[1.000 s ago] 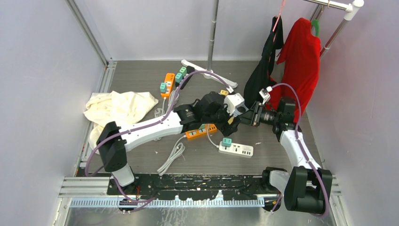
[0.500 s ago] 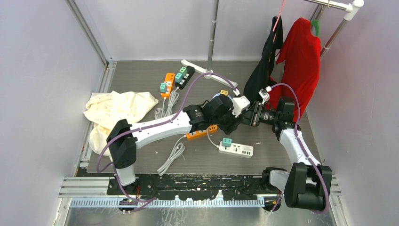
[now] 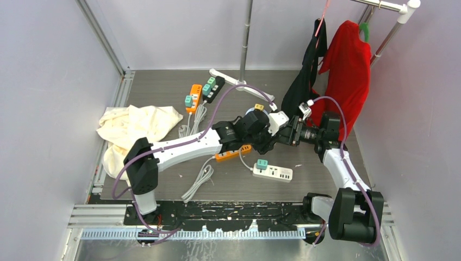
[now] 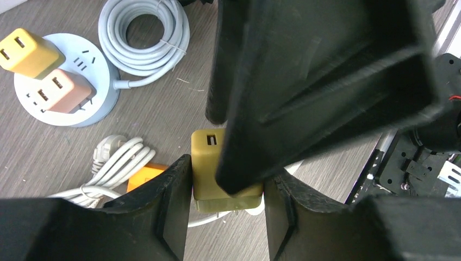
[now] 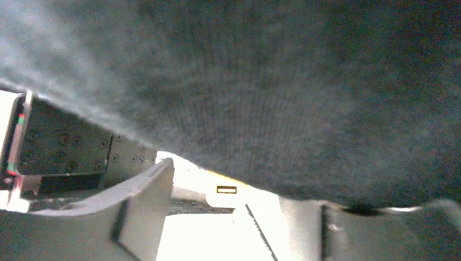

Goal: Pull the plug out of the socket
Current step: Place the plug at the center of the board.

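Observation:
In the left wrist view an olive-yellow plug sits between my left gripper's two black fingers, both touching its sides. Its metal pins hang bare above the table, in no socket. A big blurred black part covers the plug's upper right. From the top, my left gripper and right gripper meet tip to tip above the table. In the right wrist view a blurred dark mass fills most of the picture. My right gripper has its fingers apart. The plug's USB slot shows between them, with a gap beside one finger.
A round socket with a yellow and an orange plug lies beside a coiled grey cable. Below the grippers lie an orange strip and a white strip with a teal plug. A cream cloth lies left, and hanging clothes are back right.
My left arm has come down a little beside the right gripper, and its fingers have closed onto the plug. The right arm has hardly moved.

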`<move>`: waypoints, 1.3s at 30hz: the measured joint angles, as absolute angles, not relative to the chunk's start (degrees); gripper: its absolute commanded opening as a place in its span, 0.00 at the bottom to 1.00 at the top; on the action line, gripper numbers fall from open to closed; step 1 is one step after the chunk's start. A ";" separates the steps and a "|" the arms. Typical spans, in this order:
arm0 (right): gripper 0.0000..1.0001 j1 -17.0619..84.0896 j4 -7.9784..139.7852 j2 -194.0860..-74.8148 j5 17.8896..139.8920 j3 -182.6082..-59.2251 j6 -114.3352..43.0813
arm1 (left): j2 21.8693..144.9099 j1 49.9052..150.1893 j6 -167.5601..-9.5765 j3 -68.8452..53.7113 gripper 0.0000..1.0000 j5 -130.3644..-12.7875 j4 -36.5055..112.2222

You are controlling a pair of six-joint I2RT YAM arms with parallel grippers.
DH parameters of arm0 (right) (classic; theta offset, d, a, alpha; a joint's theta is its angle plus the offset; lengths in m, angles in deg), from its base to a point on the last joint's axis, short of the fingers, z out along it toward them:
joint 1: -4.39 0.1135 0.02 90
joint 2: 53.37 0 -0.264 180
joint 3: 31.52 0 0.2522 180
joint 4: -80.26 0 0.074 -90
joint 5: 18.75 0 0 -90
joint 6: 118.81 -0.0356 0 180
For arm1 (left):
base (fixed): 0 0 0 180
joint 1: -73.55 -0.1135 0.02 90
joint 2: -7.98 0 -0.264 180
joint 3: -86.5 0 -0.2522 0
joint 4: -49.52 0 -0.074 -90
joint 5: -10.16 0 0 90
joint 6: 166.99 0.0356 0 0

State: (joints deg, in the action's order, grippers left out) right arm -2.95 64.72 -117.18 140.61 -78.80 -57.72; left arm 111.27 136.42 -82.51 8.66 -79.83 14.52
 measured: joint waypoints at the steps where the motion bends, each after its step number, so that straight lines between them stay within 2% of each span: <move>1: 0.90 -2.88 64.70 -117.16 140.66 -78.80 -57.74 | 111.25 136.27 -82.51 8.45 0.00 -79.83 14.63; 4: 0.95 -2.81 64.28 -117.12 140.61 -78.80 -56.54 | 110.59 135.59 -83.01 5.91 0.00 -79.78 15.42; 10: 0.96 -2.86 59.89 -116.55 140.42 -78.80 -51.05 | 104.84 131.30 -86.94 -4.58 0.00 -79.24 16.16; 15: 0.96 -3.23 57.31 -115.85 139.89 -78.80 -47.86 | 97.45 124.35 -91.99 -12.60 0.00 -79.17 16.16; 20: 0.96 -3.36 56.17 -115.85 139.26 -78.80 -46.09 | 91.09 113.27 -99.77 -17.56 0.00 -77.14 13.91; 30: 0.96 -3.67 54.64 -115.85 138.30 -78.80 -44.23 | 86.31 91.79 -104.82 -23.49 0.00 -77.49 5.36; 39: 0.96 -3.89 54.18 -115.85 137.73 -78.80 -43.58 | 89.67 83.77 -106.99 -24.14 0.01 -84.44 -2.90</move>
State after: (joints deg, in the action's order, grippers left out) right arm -3.89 54.18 -115.85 137.73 -78.80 -43.58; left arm 89.67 83.77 -106.99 -24.14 -84.44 -2.90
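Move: My left fingers already grip the yellow plug, meeting my right fingers on it. The bare patch of table I carry it to lies about 40 cm to the left, 6 cm ahead and 17 cm below my left hand. The nearest cord coil is 37 cm left and 14 ahead, the cream cloth 57 left and 18 ahead, the orange strip 15 left and 11 ahead. From my right hand, that patch is some 40 cm left and 5 ahead. I open my right fingers wide to let go of the yellow plug, that hand sinking only a couple of centimetres. With my left hand's hold kept, I swing the plug about 40 cm left, past the orange strip, also dropping some 10 cm and drifting forward, while the wrist turns some 70 degrees counter-clockwise and the fingers tip steeply down. ##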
